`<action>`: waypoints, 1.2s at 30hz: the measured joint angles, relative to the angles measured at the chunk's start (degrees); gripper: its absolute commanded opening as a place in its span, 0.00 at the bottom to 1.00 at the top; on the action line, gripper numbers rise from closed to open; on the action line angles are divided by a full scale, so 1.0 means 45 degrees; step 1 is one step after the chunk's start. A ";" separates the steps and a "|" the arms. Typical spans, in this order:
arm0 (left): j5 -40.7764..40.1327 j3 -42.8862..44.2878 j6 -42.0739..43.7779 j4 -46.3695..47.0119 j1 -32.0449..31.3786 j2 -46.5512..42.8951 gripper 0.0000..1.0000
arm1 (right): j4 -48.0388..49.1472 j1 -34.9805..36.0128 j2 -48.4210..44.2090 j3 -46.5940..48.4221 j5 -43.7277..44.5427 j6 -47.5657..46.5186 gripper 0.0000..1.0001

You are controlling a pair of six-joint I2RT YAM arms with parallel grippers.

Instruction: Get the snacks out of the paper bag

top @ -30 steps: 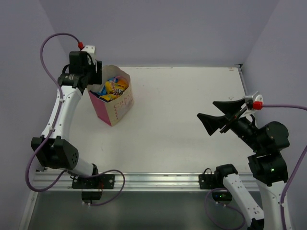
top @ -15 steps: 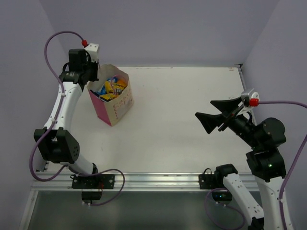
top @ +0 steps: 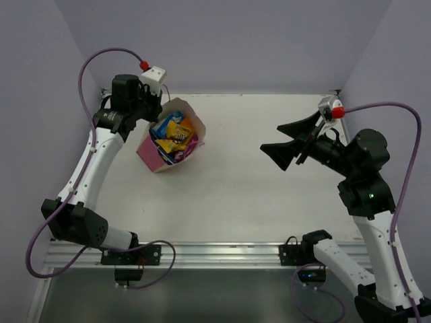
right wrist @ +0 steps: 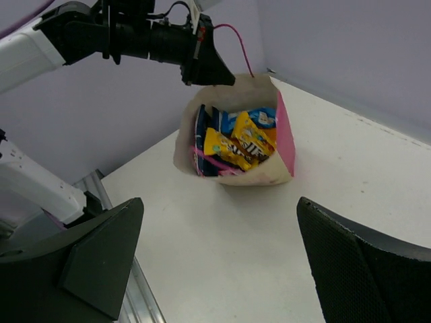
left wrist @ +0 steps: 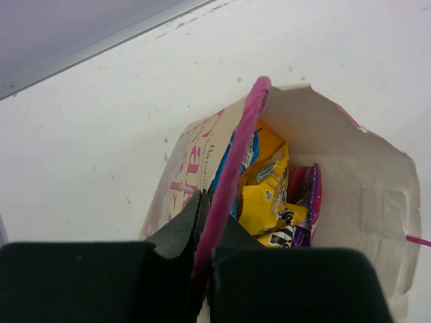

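Note:
The paper bag (top: 161, 158) stands at the back left of the table, tipped toward the right with its mouth open. My left gripper (top: 156, 113) is shut on the bag's pink rim edge (left wrist: 236, 155) at the far-left side of the mouth. Several snacks (top: 175, 134) fill the bag: yellow, blue and purple packets (left wrist: 269, 202). The right wrist view shows the bag (right wrist: 269, 176), the snacks (right wrist: 239, 141) and the left gripper (right wrist: 214, 73) pinching the rim, a thin pink handle looping above. My right gripper (top: 273, 139) hangs open over the table's right half, well apart from the bag, nothing between its fingers (right wrist: 101, 259).
The white table (top: 269, 202) is walled at the back and both sides. An aluminium rail (top: 202, 252) runs along the near edge by the arm bases. The left arm's purple cable (top: 101, 57) arcs above the back-left corner.
My left gripper shut on the bag's rim and moved right, pulling the bag over so it tilts rightward. The right arm rose and shifted toward the back, still open.

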 measured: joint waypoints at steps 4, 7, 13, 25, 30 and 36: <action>0.0024 -0.0568 -0.0097 -0.0010 -0.1059 -0.0923 0.00 | -0.0321 0.2074 0.1613 0.1447 0.1209 -0.0612 0.99; 0.0024 -0.1098 -0.0243 0.0029 -0.1574 -0.1399 0.00 | -0.0185 0.3721 0.3181 0.2647 0.2123 -0.1078 0.99; 0.0024 -0.1647 -0.0685 0.0296 -0.1948 -0.1773 0.00 | 0.0233 0.6120 0.6358 0.2997 0.4133 -0.1481 0.92; 0.0029 -0.1860 -0.1146 0.0520 -0.2161 -0.1836 0.00 | 0.0316 0.7966 1.0972 0.3274 0.8660 0.0695 0.88; 0.0034 -0.1860 -0.1345 0.0520 -0.2215 -0.1841 0.00 | 0.0403 0.7966 1.1812 0.3784 1.0166 0.1685 0.81; 0.0010 -0.1860 -0.1375 0.0520 -0.2225 -0.1870 0.00 | 0.0418 0.7966 1.2609 0.4129 1.0637 0.2579 0.69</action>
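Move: From the wide-open right hand, the yellow snack packet in the tipped bag lies about 18 cm ahead, 29 cm left and 28 cm below. The blue packet sits some 4 cm to the left of it and 3 cm farther out. From the left hand, which already grips the bag's pink handle, the yellow packet is roughly 2 cm back, 8 cm right and 15 cm below. Right hand swings some 35 cm down, left and forward into the bag's mouth; the left pulls its handle back-right. ##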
